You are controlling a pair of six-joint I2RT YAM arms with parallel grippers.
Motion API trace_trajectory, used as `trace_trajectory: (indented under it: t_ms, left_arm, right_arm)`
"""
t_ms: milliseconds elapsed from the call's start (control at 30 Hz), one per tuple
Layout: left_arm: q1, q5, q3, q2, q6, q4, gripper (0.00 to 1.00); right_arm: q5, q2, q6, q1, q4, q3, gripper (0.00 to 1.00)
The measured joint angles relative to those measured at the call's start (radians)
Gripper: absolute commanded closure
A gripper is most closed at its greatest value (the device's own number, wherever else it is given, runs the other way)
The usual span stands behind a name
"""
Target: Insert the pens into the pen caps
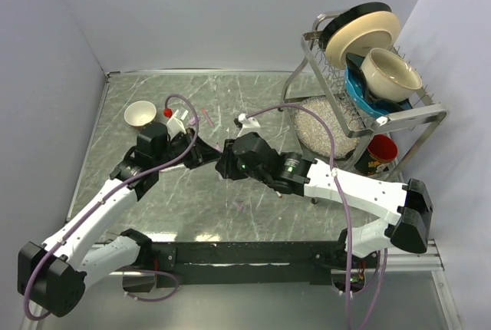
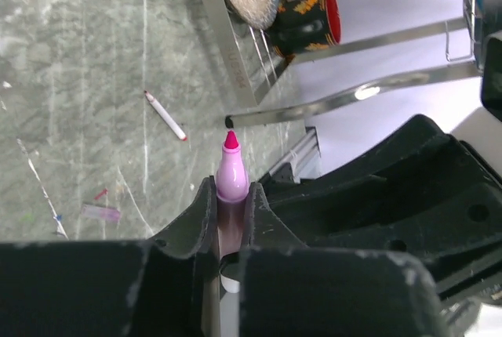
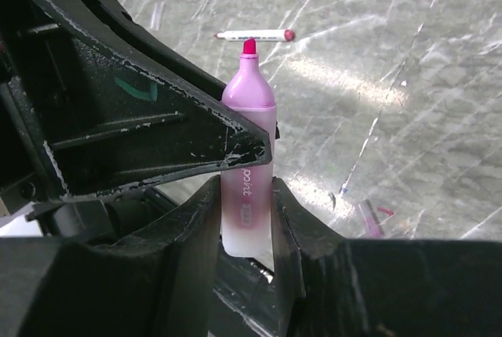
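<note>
One pink-tipped pen with a pale pink barrel is gripped by both grippers at once. My left gripper is shut on it, the pink nib sticking out past the fingertips. My right gripper is shut on the lower barrel, and a left finger crosses in front. The two grippers meet above the table's middle, left and right. Another white pen with red ends lies on the table. A pink-purple pen cap lies loose nearby.
A metal dish rack with plates and bowls stands at the back right, its leg reaching toward the pens. A red mug sits under it beside a glittery round mat. A white cup is at the back left.
</note>
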Motion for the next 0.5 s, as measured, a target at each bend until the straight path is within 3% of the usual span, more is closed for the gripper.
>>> trace_trajectory:
  t_ms: [67, 167, 333, 500]
  left_arm:
    - [0.001, 0.014, 0.000, -0.005, -0.002, 0.005, 0.99]
    - [0.005, 0.045, 0.000, -0.024, 0.014, 0.011, 0.99]
    - [0.006, 0.133, 0.000, -0.081, 0.034, 0.048, 0.99]
    - [0.006, 0.248, -0.023, -0.140, -0.025, 0.208, 0.99]
  right_arm:
    - [-0.007, -0.004, 0.000, 0.000, 0.007, -0.003, 0.49]
    - [-0.057, -0.049, 0.007, -0.001, 0.067, -0.059, 0.38]
    - [-0.172, -0.198, 0.017, 0.006, 0.166, -0.177, 0.38]
    - [-0.269, -0.303, 0.053, 0.008, 0.308, -0.261, 0.46]
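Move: Both hands grip the pink pen, nib up, with its middle at the left fingertips and about 2 cm above and 1 cm ahead and left of the right fingertips. From the left hand, on the table some 20 cm below, the white pen lies about 16 cm right and 10 cm back, the clear pink cap roughly 4 cm right and 16 cm back, and the lavender cap about 10 cm left and 12 cm ahead. Right fingers open, freeing the pink pen, and withdraw up and back; left keeps its pinch, rising about 7 cm, backing 5. ##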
